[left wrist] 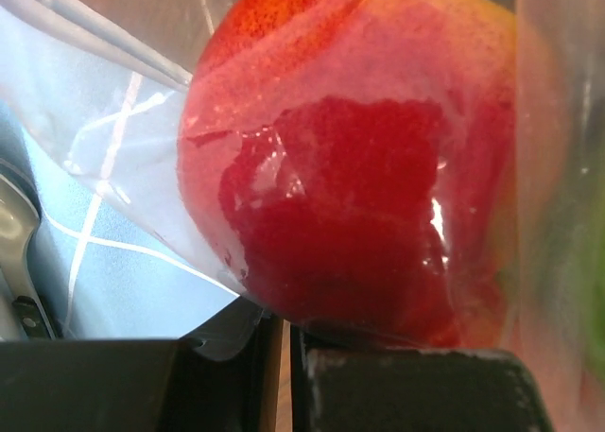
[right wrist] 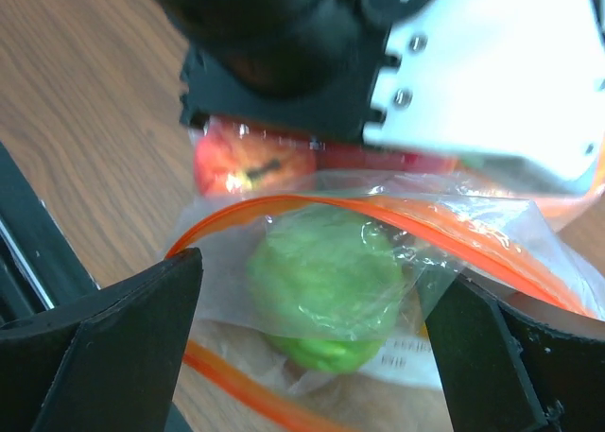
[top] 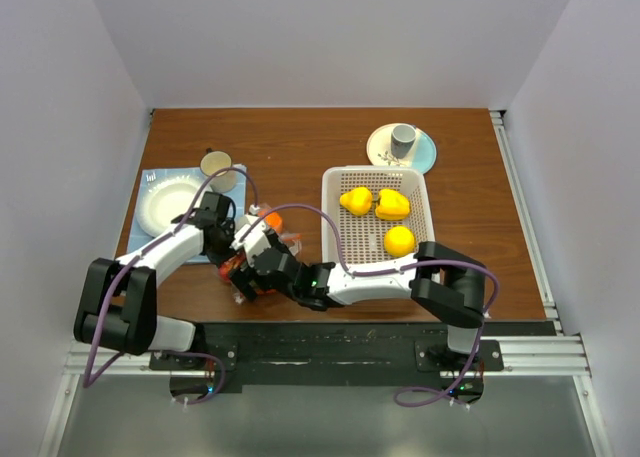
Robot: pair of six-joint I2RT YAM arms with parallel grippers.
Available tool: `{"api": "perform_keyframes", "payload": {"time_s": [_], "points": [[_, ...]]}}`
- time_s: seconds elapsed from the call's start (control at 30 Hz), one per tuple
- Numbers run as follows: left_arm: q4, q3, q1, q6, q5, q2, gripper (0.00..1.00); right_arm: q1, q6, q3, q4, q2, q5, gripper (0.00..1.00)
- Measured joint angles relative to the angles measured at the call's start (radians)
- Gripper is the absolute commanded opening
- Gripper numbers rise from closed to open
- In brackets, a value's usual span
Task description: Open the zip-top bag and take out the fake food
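The zip-top bag (top: 243, 273) lies at the near left of the table, between both grippers. In the right wrist view its orange-red zip strip (right wrist: 312, 203) gapes in a loop, and a green fake food (right wrist: 326, 309) sits just inside the mouth. My right gripper (right wrist: 321, 281) stands open, one finger on each side of that mouth. A red fake food (left wrist: 359, 167) presses against the film right over my left gripper (left wrist: 286, 333). Its jaws are nearly together, with bag film (left wrist: 123, 120) draped over them. Three yellow fake foods (top: 356, 200) lie in the white basket (top: 377, 173).
The left arm's black and white housing (right wrist: 406, 82) hangs just beyond the bag mouth. A white plate (top: 165, 207) on a blue mat (left wrist: 113, 281) and a tan cup (top: 215, 163) stand at the left. A grey cup (top: 403, 139) on a saucer stands at the back right.
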Motion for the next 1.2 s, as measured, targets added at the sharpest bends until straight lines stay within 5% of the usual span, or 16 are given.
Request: {"api": "perform_keyframes", "payload": {"time_s": [0.3,0.47,0.53,0.67,0.77,1.2], "points": [[0.002,0.0,-0.005,-0.002,-0.013,0.01,0.1,0.0,-0.059,0.044,-0.026,-0.028,0.055,0.98],[0.003,0.0,-0.006,-0.002,-0.014,0.011,0.09,0.0,-0.04,0.008,-0.083,-0.172,0.048,0.96],[0.003,0.0,-0.006,-0.002,-0.016,0.012,0.09,0.0,-0.024,-0.048,-0.09,-0.264,0.032,0.86],[0.003,0.0,-0.006,-0.002,-0.018,0.013,0.09,0.0,0.013,-0.163,-0.103,-0.423,0.01,0.28],[0.002,0.002,-0.006,-0.003,-0.018,0.013,0.09,0.0,0.048,-0.229,-0.116,-0.47,-0.01,0.13],[0.002,0.002,-0.007,-0.003,-0.02,0.009,0.09,0.0,0.09,-0.268,-0.134,-0.233,-0.057,0.14]]}}
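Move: Inside the bag's orange-rimmed mouth, the right hand sits wide open; the mouth's middle lies about 3 cm to its right, 3 cm back and 4 cm lower. The green fruit is just past the fingertips, some 2 cm ahead, 2 cm left and 5 cm down. Farther left by 5 cm, 1 cm ahead and 7 cm lower, is the red fruit; the orange is 10 cm ahead, 5 cm right. From the left hand, the mouth lies roughly 10 cm right, 7 cm back, 5 cm up. Rising about 10 cm and swinging some 7 cm to the right, the right hand draws its open fingers out of the bag's mouth, shutting them empty near the top. It then drops about 13 cm, slightly back and right, bringing the closed tips down over the near orange rim. The left hand stays low by the red fruit, nearly shut on the bag's film. ##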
